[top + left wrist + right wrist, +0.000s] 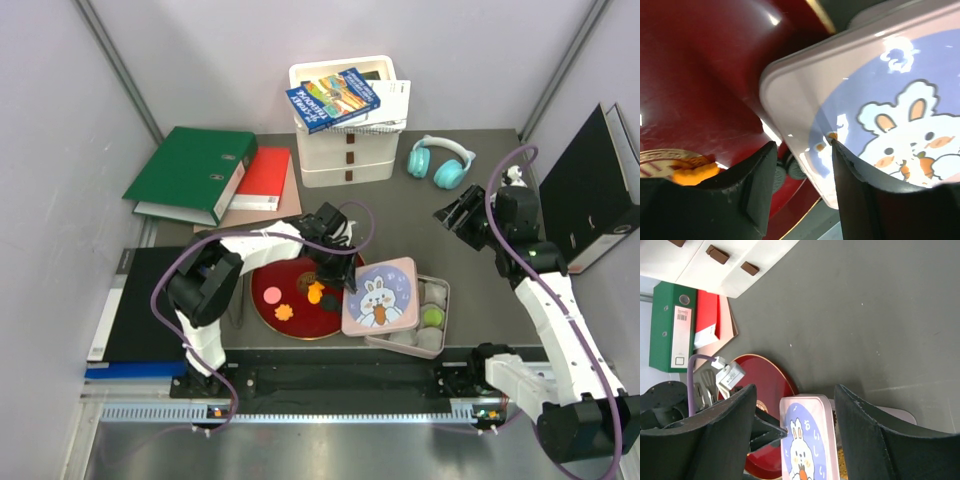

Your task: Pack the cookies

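A red plate (262,278) carries the cookies: a pink one (272,294) and two orange ones (284,312) (316,293). A pink rabbit lid (380,295) leans across the plate's right rim and an open tin (444,296), which holds a green cookie (432,317) among grey paper cups. My left gripper (333,272) (802,145) is open, its jaws astride the lid's (875,100) left edge, one finger over the lid, the other over the plate (700,75). An orange cookie (692,175) lies beside it, and dark ridged rounds (790,170) peek from under the lid. My right gripper (447,213) (795,390) hangs open and empty high above the table.
A green binder (190,172) and red folder (265,175) lie at the back left. A white drawer unit (348,150) with a book (332,98) on top stands behind, teal headphones (440,160) beside it. A black binder stands at the right (590,190) and another lies flat at the left (140,300).
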`<state>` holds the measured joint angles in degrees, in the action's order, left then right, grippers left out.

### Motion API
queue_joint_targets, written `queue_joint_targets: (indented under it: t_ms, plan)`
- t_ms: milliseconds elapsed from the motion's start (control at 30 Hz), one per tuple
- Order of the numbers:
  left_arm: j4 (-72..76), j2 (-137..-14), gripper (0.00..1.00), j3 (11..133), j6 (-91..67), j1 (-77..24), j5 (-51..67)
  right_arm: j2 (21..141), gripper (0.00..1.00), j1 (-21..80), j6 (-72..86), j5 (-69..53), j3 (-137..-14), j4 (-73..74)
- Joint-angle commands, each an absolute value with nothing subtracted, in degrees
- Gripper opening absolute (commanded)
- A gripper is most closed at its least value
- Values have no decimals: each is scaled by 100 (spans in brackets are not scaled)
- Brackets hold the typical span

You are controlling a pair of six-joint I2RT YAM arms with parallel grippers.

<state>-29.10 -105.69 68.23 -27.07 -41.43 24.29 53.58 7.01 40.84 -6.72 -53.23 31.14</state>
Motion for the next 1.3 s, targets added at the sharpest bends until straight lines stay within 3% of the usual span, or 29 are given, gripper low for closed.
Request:
queue_joint_targets:
  t_ms: [0,367,533,667,867,1000,1267]
  plan:
    - [-2944,-10318,52,7162,-2645,-4473,2382,5212,63,738,3973,-598,-5309,3023]
    - [-2786,-10512,52,7471,-2654,-4764,2514,5256,63,826,3789,-248,-5457,3460]
    - [-2725,-10459,52,7585,-2698,-4781,2549,6142,53,835,3455,1089,-6072,4946]
    - [-2716,-10433,52,7655,-2716,-4790,2575,6214,45,835,3506,1169,-5916,5133]
    - [-2637,-10380,52,7761,-2803,-4790,2680,6407,21,835,3586,1107,-5784,5388]
    - [-2540,-10336,52,7778,-2900,-4790,2759,6390,11,818,3595,1116,-5660,5414]
    - [-2636,-9985,53,7927,-2865,-4738,2224,6214,7,835,3674,1099,-5282,5475]
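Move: The bunny lid lies tilted on the tin, its middle about 6 cm right of the left hand, 3 cm back and 2 cm below; from the right hand it is some 13 cm left, 10 cm back and 20 cm below. The tin's middle sits about 12 cm right of the left hand and 6 cm back, and roughly 8 cm left and 13 cm back of the right. The red plate is 9 cm left of the left hand, level with it. Left hand goes about 6 cm right, rising off the lid; right hand drops 10 cm towards it, fingers closing. ##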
